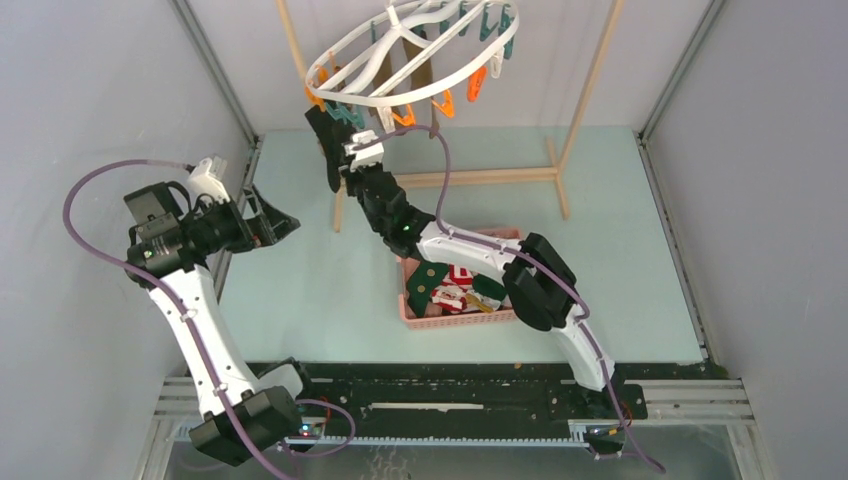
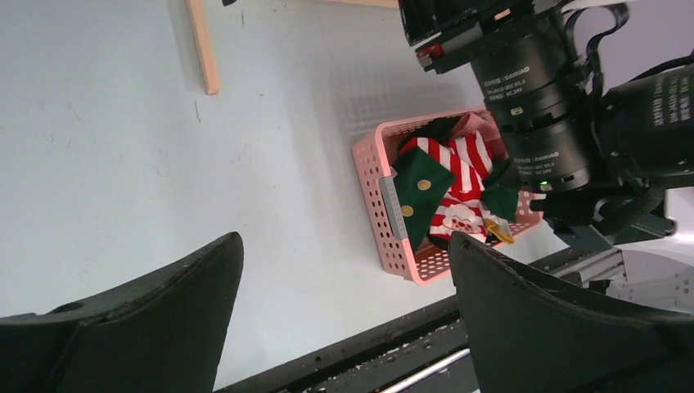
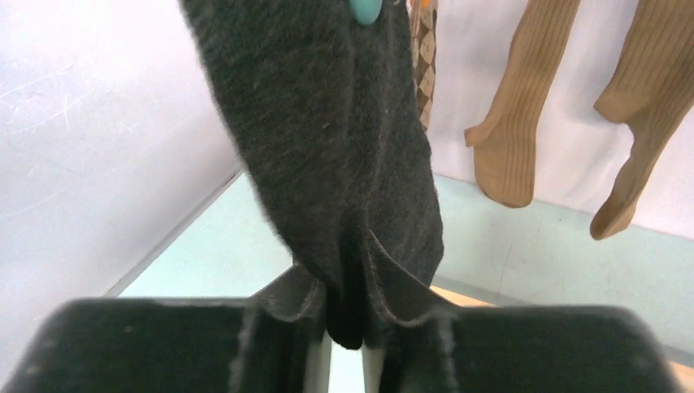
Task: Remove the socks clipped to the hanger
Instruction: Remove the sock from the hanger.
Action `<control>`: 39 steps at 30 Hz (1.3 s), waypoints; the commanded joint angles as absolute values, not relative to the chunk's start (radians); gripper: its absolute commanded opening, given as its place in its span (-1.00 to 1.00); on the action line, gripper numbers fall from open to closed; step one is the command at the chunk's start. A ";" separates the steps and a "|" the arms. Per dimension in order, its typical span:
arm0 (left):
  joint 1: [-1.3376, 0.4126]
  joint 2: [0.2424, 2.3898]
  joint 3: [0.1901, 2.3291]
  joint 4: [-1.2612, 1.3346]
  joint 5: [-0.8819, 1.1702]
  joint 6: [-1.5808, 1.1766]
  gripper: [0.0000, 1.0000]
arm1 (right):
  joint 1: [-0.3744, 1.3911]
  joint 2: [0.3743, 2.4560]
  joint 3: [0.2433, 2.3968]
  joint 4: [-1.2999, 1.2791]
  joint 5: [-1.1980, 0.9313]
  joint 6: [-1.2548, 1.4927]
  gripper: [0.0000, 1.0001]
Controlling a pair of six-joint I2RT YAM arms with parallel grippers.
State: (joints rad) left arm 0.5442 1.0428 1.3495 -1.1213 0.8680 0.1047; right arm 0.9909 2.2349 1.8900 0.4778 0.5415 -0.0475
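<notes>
The white oval hanger [image 1: 455,75] with teal and orange clothespins hangs from the wooden rack at the back. A black sock [image 1: 325,140] dangles from a teal pin [image 3: 364,10] at the hanger's left side. My right gripper [image 1: 350,165] reaches up to it, and in the right wrist view its jaws [image 3: 348,278] pinch the lower end of the black sock [image 3: 327,147]. Behind it hang an argyle sock [image 3: 424,57] and two tan socks [image 3: 524,123]. My left gripper [image 1: 275,220] [image 2: 344,254] stands wide open and holds nothing, far left of the hanger.
A pink basket [image 1: 455,320] [image 2: 385,205] sits on the table under the right arm, holding a red-and-white striped sock [image 2: 462,172] and a dark green sock [image 2: 421,192]. The light wooden rack frame [image 1: 480,178] stands across the back. Grey walls close in both sides.
</notes>
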 commanded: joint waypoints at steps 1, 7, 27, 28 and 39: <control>0.556 1.034 1.411 -1.144 0.907 0.138 1.00 | 1.018 2.163 1.814 0.625 0.507 -0.099 -0.75; 0.557 1.014 1.397 -1.147 0.947 0.132 1.00 | 1.065 2.032 1.652 0.738 0.474 -0.133 -1.00; 0.396 0.916 1.428 -1.152 1.030 0.085 0.92 | 1.085 1.388 1.174 0.646 0.060 0.196 -1.00; 0.388 0.912 1.433 -1.152 1.028 0.082 0.92 | 1.080 1.364 1.151 0.631 0.041 0.214 -1.00; 0.241 0.879 1.438 -1.050 1.007 -0.046 0.90 | 0.931 1.083 0.966 0.567 -0.191 0.454 -1.00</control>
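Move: The right hand's part-closed fingers are around the lower part of a black sock, whose middle lies some 6 cm above them and about 2 cm ahead and to the left. The teal clip holding this sock is straight above, about 14 cm up; a brown sock hangs roughly 18 cm farther out, 8 cm right and 6 cm higher, and the basket sits about 10 cm back, 23 cm right and 27 cm below. From the left hand the black sock is about 20 cm ahead, 11 cm right and 4 cm higher. The right hand finishes shutting its fingers on the black sock and draws it straight back, dipping slightly at first, then swings up and to the right as well, ending about 23 cm back, 17 cm up and 16 cm right, with the wrist turned some 35 degrees counter-clockwise and its left side rolled up. Meanwhile the left hand, still wide open and touching nothing, drifts about 9 cm right with some back and up, turning clockwise, towards the sock being pulled. ##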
